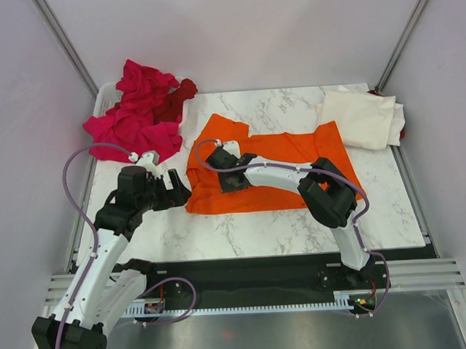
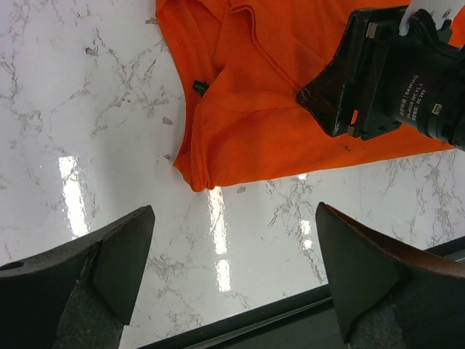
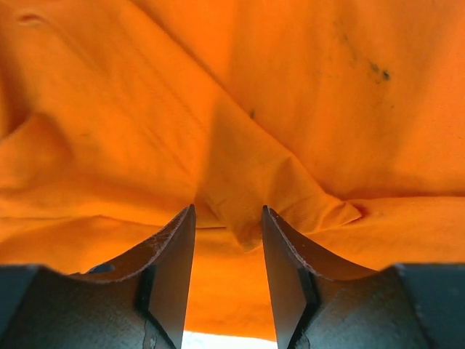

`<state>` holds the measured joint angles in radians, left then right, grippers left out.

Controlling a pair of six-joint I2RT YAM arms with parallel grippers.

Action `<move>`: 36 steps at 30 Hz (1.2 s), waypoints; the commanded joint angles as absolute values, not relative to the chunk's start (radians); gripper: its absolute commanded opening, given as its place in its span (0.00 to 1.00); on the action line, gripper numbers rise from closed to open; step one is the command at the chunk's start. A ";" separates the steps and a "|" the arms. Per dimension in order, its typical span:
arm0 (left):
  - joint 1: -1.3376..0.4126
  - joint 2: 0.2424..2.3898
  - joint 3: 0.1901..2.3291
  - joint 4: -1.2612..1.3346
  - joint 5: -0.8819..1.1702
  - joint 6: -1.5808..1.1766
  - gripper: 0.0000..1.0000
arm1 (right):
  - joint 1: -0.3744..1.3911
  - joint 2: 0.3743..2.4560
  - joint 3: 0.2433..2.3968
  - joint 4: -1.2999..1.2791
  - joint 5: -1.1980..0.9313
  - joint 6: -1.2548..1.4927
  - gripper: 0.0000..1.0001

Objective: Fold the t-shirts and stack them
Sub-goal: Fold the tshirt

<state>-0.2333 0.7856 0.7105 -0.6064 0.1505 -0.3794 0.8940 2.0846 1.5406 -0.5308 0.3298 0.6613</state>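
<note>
The bright orange t-shirt (image 1: 286, 150) lies spread across the middle of the marble table (image 1: 297, 218). My right gripper (image 1: 221, 161) is pressed down on its left part. In the right wrist view the jaws (image 3: 229, 225) stand a little apart, with a raised fold of orange cloth (image 3: 290, 87) between them, not pinched. My left gripper (image 1: 178, 189) hovers wide open just left of the shirt's lower left corner (image 2: 200, 178), over bare marble (image 2: 232, 269), holding nothing. A heap of magenta-pink t-shirts (image 1: 134, 117) with a dark red one (image 1: 182, 98) sits at the back left. A folded cream-white t-shirt (image 1: 362, 119) lies at the back right.
The pink heap rests in a white basket (image 1: 103, 97) at the table's back left corner. Grey walls enclose the table on three sides. The table's dark front edge (image 2: 290, 313) runs just below my left gripper. The right arm's black wrist (image 2: 385, 80) lies over the orange shirt.
</note>
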 commanded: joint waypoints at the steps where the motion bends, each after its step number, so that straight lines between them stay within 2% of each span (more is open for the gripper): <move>1: -0.233 0.784 0.712 -0.569 0.144 -0.357 1.00 | 0.894 2.106 1.562 -0.555 0.383 0.650 0.49; 7: -0.233 0.790 0.712 -0.571 0.147 -0.357 1.00 | 0.894 2.109 1.548 -0.560 0.400 0.644 0.48; 9: -0.233 0.793 0.713 -0.571 0.146 -0.356 1.00 | 0.894 2.109 1.545 -0.558 0.399 0.646 0.44; 14: -0.235 0.801 0.713 -0.568 0.149 -0.356 1.00 | 0.893 2.105 1.540 -0.560 0.399 0.646 0.30; 16: -0.233 0.801 0.713 -0.569 0.149 -0.356 1.00 | 0.893 2.100 1.542 -0.560 0.402 0.641 0.21; 22: -0.233 0.802 0.713 -0.569 0.149 -0.354 1.00 | 0.894 2.103 1.560 -0.569 0.410 0.627 0.00; 36: -0.233 0.798 0.712 -0.569 0.146 -0.354 1.00 | 0.847 2.111 1.683 -0.624 0.437 0.560 0.00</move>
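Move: Between the right hand's half-open fingertips stands a ridge in the orange t-shirt's folded upper layer, about 1 cm ahead, 1 cm right and 1 cm below. The shirt's near left corner lies some 12 cm left of this hand and 6 cm back, its far left sleeve roughly 17 cm straight ahead, both about 3 cm below. From the idle left hand the ridge is about 6 cm ahead, 14 cm right and 13 cm down. The t-shirt's ridge is pinched by the right hand: it sinks about 1 cm into the cloth, then shuts its half-open fingers fully on the fold while creeping some 1 cm to the right. Keeping the pinch, it starts up, rising about 2.5 cm and reaching 1.5 cm forward. ##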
